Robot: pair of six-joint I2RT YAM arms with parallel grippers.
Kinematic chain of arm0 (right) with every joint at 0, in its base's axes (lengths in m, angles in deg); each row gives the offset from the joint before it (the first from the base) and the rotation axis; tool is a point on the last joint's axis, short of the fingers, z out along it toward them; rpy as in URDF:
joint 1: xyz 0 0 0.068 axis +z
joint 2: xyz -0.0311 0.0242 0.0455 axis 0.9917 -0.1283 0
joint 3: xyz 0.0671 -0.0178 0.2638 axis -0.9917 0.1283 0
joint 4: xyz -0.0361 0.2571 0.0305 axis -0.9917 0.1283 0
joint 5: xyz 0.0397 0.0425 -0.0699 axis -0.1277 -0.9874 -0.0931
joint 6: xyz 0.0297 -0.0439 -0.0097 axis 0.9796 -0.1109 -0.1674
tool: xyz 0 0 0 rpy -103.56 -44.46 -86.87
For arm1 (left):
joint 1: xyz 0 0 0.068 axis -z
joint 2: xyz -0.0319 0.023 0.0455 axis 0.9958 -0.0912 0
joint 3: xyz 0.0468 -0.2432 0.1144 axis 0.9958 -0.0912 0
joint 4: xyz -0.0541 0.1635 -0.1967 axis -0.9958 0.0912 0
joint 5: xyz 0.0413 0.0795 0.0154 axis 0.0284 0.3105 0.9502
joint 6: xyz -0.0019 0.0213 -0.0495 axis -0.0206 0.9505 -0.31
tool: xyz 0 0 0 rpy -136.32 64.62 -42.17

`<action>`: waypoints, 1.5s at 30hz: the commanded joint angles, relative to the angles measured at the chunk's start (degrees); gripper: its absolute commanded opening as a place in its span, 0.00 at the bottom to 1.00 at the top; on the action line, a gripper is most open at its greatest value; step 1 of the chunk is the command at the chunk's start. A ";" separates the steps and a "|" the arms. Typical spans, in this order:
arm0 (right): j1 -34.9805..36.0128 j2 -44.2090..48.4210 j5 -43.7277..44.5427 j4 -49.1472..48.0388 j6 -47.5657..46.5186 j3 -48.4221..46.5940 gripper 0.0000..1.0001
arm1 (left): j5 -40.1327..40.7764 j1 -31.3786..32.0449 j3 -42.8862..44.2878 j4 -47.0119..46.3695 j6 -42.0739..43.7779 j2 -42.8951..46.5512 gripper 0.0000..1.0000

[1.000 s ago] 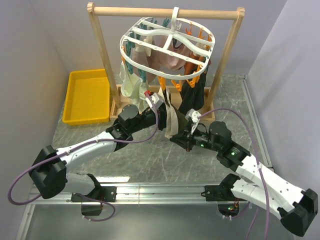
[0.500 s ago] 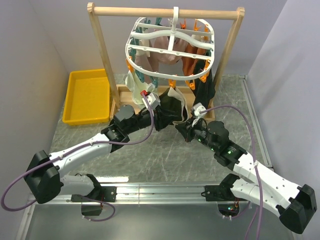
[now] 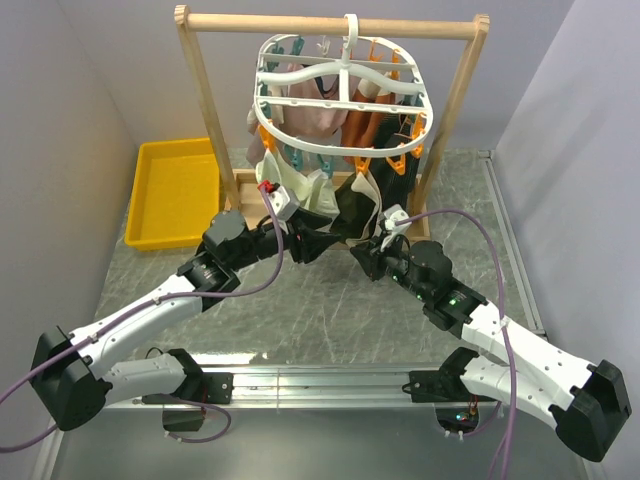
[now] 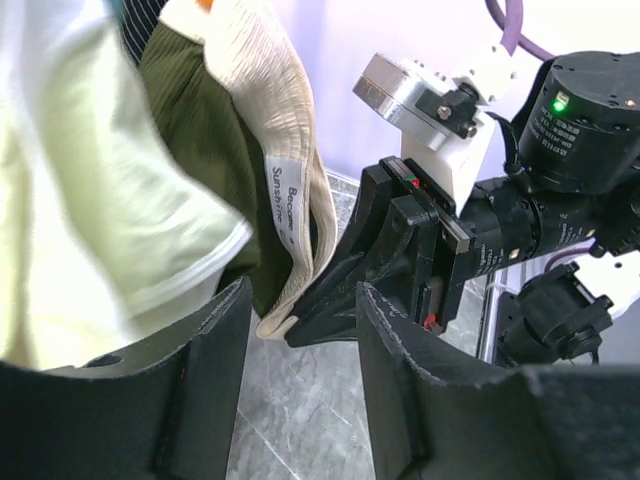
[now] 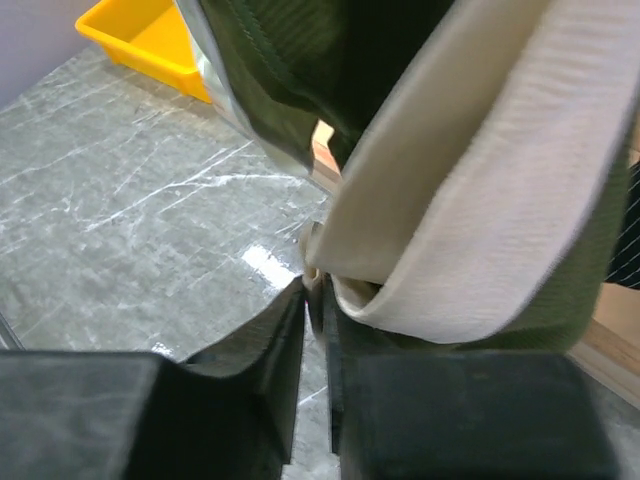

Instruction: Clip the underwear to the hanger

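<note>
The white oval hanger [image 3: 340,148] with orange and teal clips hangs from the wooden rail. The underwear [image 3: 352,205], olive with a beige waistband, hangs below its front rim. In the left wrist view my left gripper [image 4: 300,310] stands open and empty, just short of the waistband's low end [image 4: 285,300]. My right gripper [image 5: 313,285] has its jaws a thin slit apart. The edge of the waistband fold [image 5: 470,200] is pinched at its very tips. From above, the left gripper [image 3: 318,243] and right gripper [image 3: 362,258] face each other under the garment.
The wooden rail frame [image 3: 330,22] stands across the back, its base board behind the grippers. A yellow tray [image 3: 175,190] lies at the back left. A pale garment [image 4: 90,200] and a pinkish one [image 3: 310,115] hang from the same hanger, close beside the underwear.
The left gripper has opened, let go of the fabric and drawn back to the left. The hanger has swung round. The right jaws have parted slightly.
</note>
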 commanded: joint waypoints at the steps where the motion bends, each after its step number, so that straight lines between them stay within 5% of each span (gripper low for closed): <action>1: -0.67 -0.10 0.77 -3.43 -0.94 0.32 0.22 | -0.62 -0.35 -0.17 0.75 2.78 1.43 0.52; 10: -1.11 1.48 -1.95 -2.73 -2.08 -0.21 0.31 | 7.12 -4.83 6.15 1.02 0.67 -4.53 0.54; 28: -1.02 10.62 -13.73 5.08 -4.28 -7.85 0.50 | 6.07 -18.54 13.98 -1.09 -1.97 -13.95 0.55; 35: -1.37 11.76 -4.35 7.03 -4.99 -14.18 0.51 | 4.22 -20.39 14.07 -0.92 -0.56 -13.95 0.54; 39: -4.97 9.67 0.41 6.14 -3.50 -16.73 0.51 | 3.44 -21.79 14.77 0.14 -1.26 -14.30 0.54; 45: -13.41 2.99 -5.02 7.11 -0.95 -23.58 0.59 | 2.64 -22.67 15.12 -0.12 -1.18 -14.04 0.54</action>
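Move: The free end of the dark underwear's waistband is between my right fingertips. The orange clip holding its other corner is about 13 cm ahead, level sideways and 15 cm up; a spare orange clip is at that depth and height, 7 cm to my right. From my left hand, the light green underwear hangs about 13 cm ahead, 5 cm left and roughly level; its teal clips are some 15 cm ahead, 4 cm left, 7 cm up. The waistband end is 9 cm right, 3 cm ahead, 8 cm below. I open my right fingers and let go of the waistband end, ease back about 4 cm as I rise, then climb to some 17 cm up towards the orange clips, tipping the fingers up and finally coming forward and right. Meanwhile my left hand, staying half open, sweeps forward and then also left into the light green underwear by its teal clips, swinging about 25 degrees counter-clockwise. ##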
